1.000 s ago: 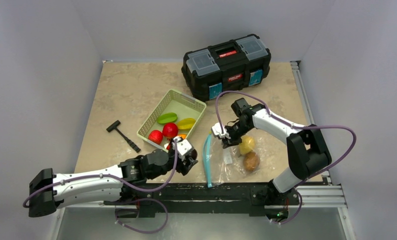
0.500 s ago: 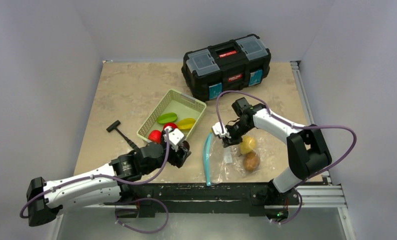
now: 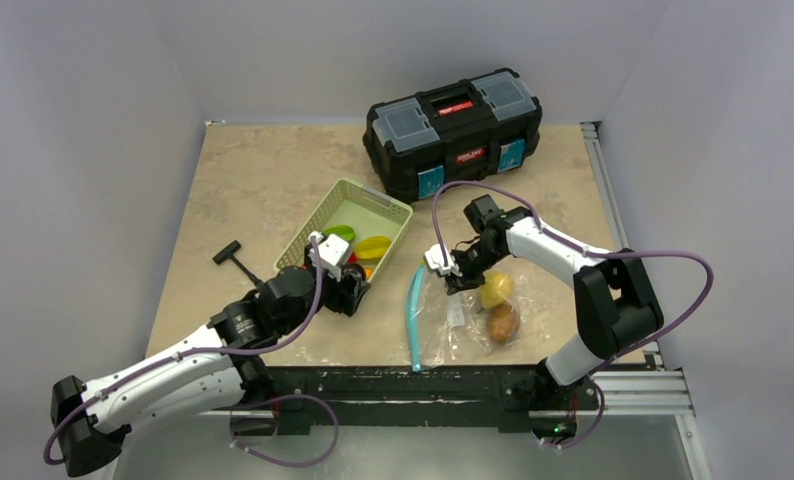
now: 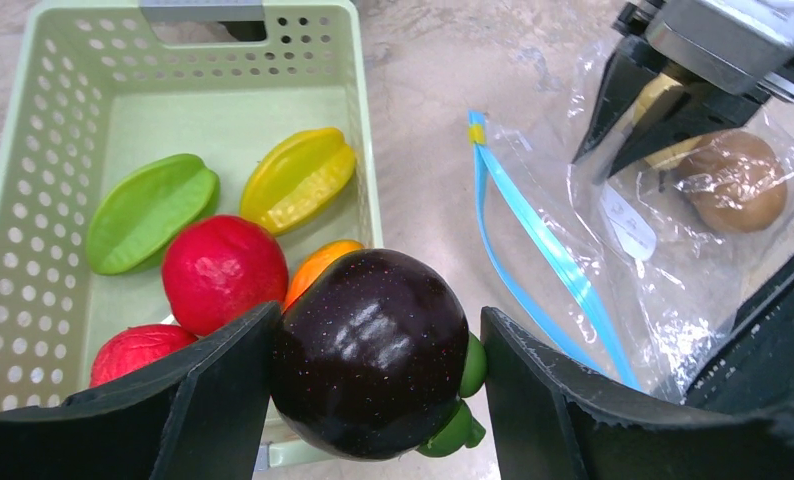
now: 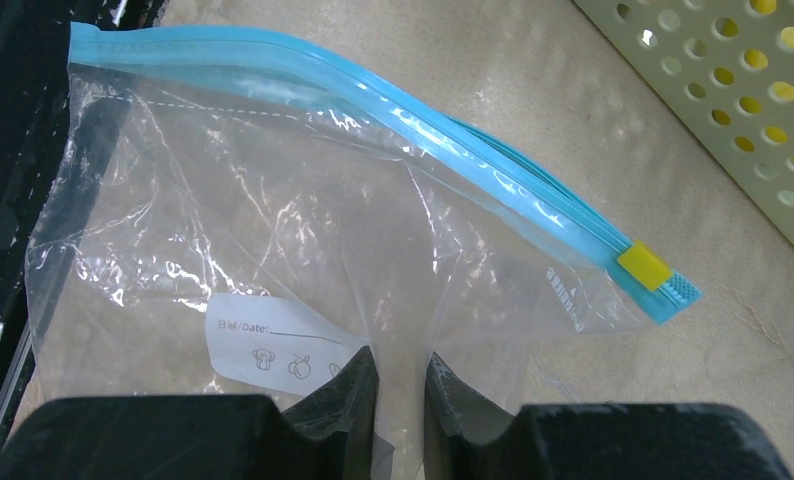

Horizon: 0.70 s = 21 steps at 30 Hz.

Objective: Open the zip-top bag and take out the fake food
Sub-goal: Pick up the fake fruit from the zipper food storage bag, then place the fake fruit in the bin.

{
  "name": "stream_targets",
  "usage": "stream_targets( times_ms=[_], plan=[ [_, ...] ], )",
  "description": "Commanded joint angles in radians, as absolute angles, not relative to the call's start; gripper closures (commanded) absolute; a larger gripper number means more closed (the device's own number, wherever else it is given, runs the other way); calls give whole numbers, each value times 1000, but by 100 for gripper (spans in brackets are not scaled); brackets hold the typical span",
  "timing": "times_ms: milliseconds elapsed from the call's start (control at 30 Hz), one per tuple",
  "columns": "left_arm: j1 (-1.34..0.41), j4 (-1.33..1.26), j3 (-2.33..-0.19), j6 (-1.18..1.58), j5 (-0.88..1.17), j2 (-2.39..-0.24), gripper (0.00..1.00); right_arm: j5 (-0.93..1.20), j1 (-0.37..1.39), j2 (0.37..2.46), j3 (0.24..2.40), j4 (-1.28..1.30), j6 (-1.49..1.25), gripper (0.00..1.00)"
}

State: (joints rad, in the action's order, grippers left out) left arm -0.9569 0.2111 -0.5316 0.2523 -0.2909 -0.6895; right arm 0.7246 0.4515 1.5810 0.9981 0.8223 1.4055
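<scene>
The zip-top bag (image 3: 443, 325) lies flat with its teal zip strip (image 5: 393, 110) facing the basket. My right gripper (image 3: 451, 275) is shut on a pinched fold of its clear top layer (image 5: 401, 330). A yellow fruit (image 3: 493, 290) and a brown one (image 3: 502, 322) lie inside it. My left gripper (image 3: 345, 280) is shut on a dark purple fake fruit with a green stem (image 4: 373, 350), held above the near end of the green basket (image 4: 368, 170). Inside the basket lie green (image 4: 151, 210), yellow (image 4: 298, 178), red (image 4: 223, 270) and orange (image 4: 318, 265) pieces.
A black toolbox (image 3: 453, 130) stands at the back of the table, behind the basket. A small black hammer (image 3: 245, 270) lies left of the basket. A metal rail (image 3: 603, 180) runs along the table's right edge.
My left arm has carried the dark purple fruit from beside the bag's zip edge leftward and away, up to the basket's near end. The right gripper and bag have stayed put.
</scene>
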Motion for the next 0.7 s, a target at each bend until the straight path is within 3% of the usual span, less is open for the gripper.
stream_targets(
  times_ms=[0, 667],
  plan=[
    [-909, 195, -577, 278, -281, -695, 100, 734, 447, 1554, 994, 818, 1399, 81],
    [-663, 204, -639, 402, -204, -873, 100, 733, 444, 1555, 992, 816, 1399, 81]
  ],
)
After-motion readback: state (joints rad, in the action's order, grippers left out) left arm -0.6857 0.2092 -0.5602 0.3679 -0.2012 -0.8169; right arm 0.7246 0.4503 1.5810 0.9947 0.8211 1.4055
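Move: The left hand holds the dark fruit over the basket's near right corner; the basket's middle lies about 11 cm ahead, 4 cm left and 12 cm below. Inside, also 12 cm lower, the orange fruit is roughly 3 cm straight ahead, the big red fruit 7 cm ahead and 5 cm left, the yellow starfruit 10 cm ahead and 4 cm right. From the right hand the basket's middle is some 12 cm ahead, 28 cm left, about level. Left hand carries the dark fruit about 6 cm forward-left into the basket's near end, later sinking, turning slightly counter-clockwise. ##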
